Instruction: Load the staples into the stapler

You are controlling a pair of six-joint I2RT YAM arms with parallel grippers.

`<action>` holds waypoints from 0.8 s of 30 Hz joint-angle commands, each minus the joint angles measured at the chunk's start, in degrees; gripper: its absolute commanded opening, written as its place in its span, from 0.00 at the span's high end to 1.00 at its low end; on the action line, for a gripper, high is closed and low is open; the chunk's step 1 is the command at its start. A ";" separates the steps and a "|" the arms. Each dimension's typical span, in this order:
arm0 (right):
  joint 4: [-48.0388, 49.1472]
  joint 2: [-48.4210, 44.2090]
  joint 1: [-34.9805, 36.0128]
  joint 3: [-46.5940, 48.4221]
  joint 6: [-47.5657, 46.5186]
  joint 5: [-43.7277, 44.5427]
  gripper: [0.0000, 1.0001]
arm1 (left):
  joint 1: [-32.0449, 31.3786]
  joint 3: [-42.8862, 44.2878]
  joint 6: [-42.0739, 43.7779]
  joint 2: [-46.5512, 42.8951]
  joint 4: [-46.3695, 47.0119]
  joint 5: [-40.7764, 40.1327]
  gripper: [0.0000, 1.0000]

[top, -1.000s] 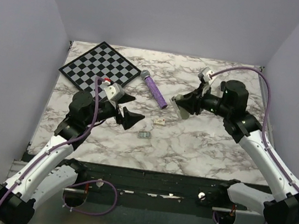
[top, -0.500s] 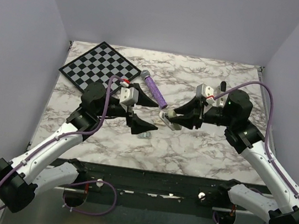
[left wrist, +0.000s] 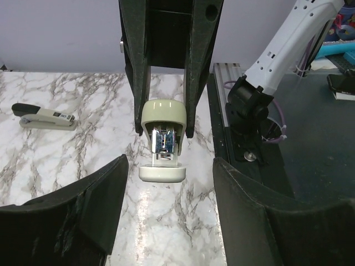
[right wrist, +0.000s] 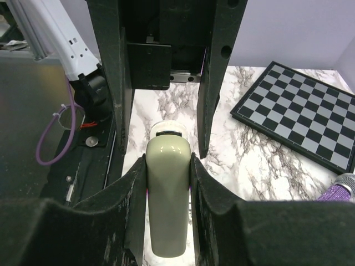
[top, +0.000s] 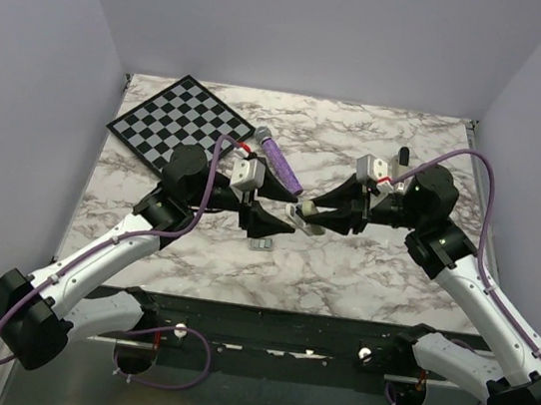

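A cream stapler (right wrist: 169,210) is clamped by its body between my right gripper's (right wrist: 168,160) fingers and held above the table, its front end pointing at the left arm. The left wrist view looks at the stapler (left wrist: 162,138) head-on, with its top lifted off its base and shiny metal showing inside. My left gripper (left wrist: 169,191) stands open just short of that front end, nothing between its fingers. From above, the two grippers (top: 270,221) (top: 321,213) meet at mid-table around the stapler (top: 305,217). The staples (top: 261,247), a small grey block, lie on the marble below the left gripper.
A checkerboard (top: 186,122) lies at the back left, with a purple cylinder (top: 281,164) beside it. A second stapler, black and grey (left wrist: 44,116), rests on the marble at the left of the left wrist view. The table's near edge has a black rail (top: 284,320).
My left arm swung right, up to the stapler's front end, and its jaws narrowed somewhat. The right arm brought the stapler left and higher, then slowed.
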 commanded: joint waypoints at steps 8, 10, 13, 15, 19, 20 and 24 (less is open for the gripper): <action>5.13 -1.17 1.43 -0.69 1.39 -1.18 0.99 | -1.10 1.74 2.46 0.41 -0.26 1.18 0.41; 5.13 -1.00 1.60 -0.69 1.30 -0.83 0.99 | -1.19 1.74 2.29 0.33 -0.35 1.27 0.44; 5.30 -0.82 1.95 -0.60 1.47 -0.39 0.99 | -1.36 1.74 2.02 0.24 -0.26 1.09 0.54; 5.30 -0.73 2.22 -0.51 1.56 -0.21 0.99 | -1.36 1.65 1.76 0.24 -0.09 0.30 0.70; 7.40 -1.52 2.22 -1.73 2.70 1.54 0.99 | -1.36 0.34 0.09 -1.42 2.37 -1.89 1.00; 8.37 -1.87 2.22 -2.26 3.32 1.98 0.99 | -1.36 -0.88 -0.35 -2.04 4.11 -2.59 1.00; 16.79 -3.72 2.22 -5.34 9.45 4.09 0.99 | -1.19 -4.23 -1.75 -5.20 6.59 -8.30 1.00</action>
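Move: The pale open stapler is already in the right hand; the free end of its base, which the left fingers go for, sits between them, about 1 cm right of the left hand and level with it. From the right hand this end is some 4 cm left and 1 cm below. From the left hand, the grey staple case lies roughly 6 cm ahead, 6 cm left and 28 cm down; the purple microphone about 29 cm ahead, 5 cm left, equally low. The left hand stays within about 0.5 cm, closing its fingers to pinch the stapler base's end; right holds on. ##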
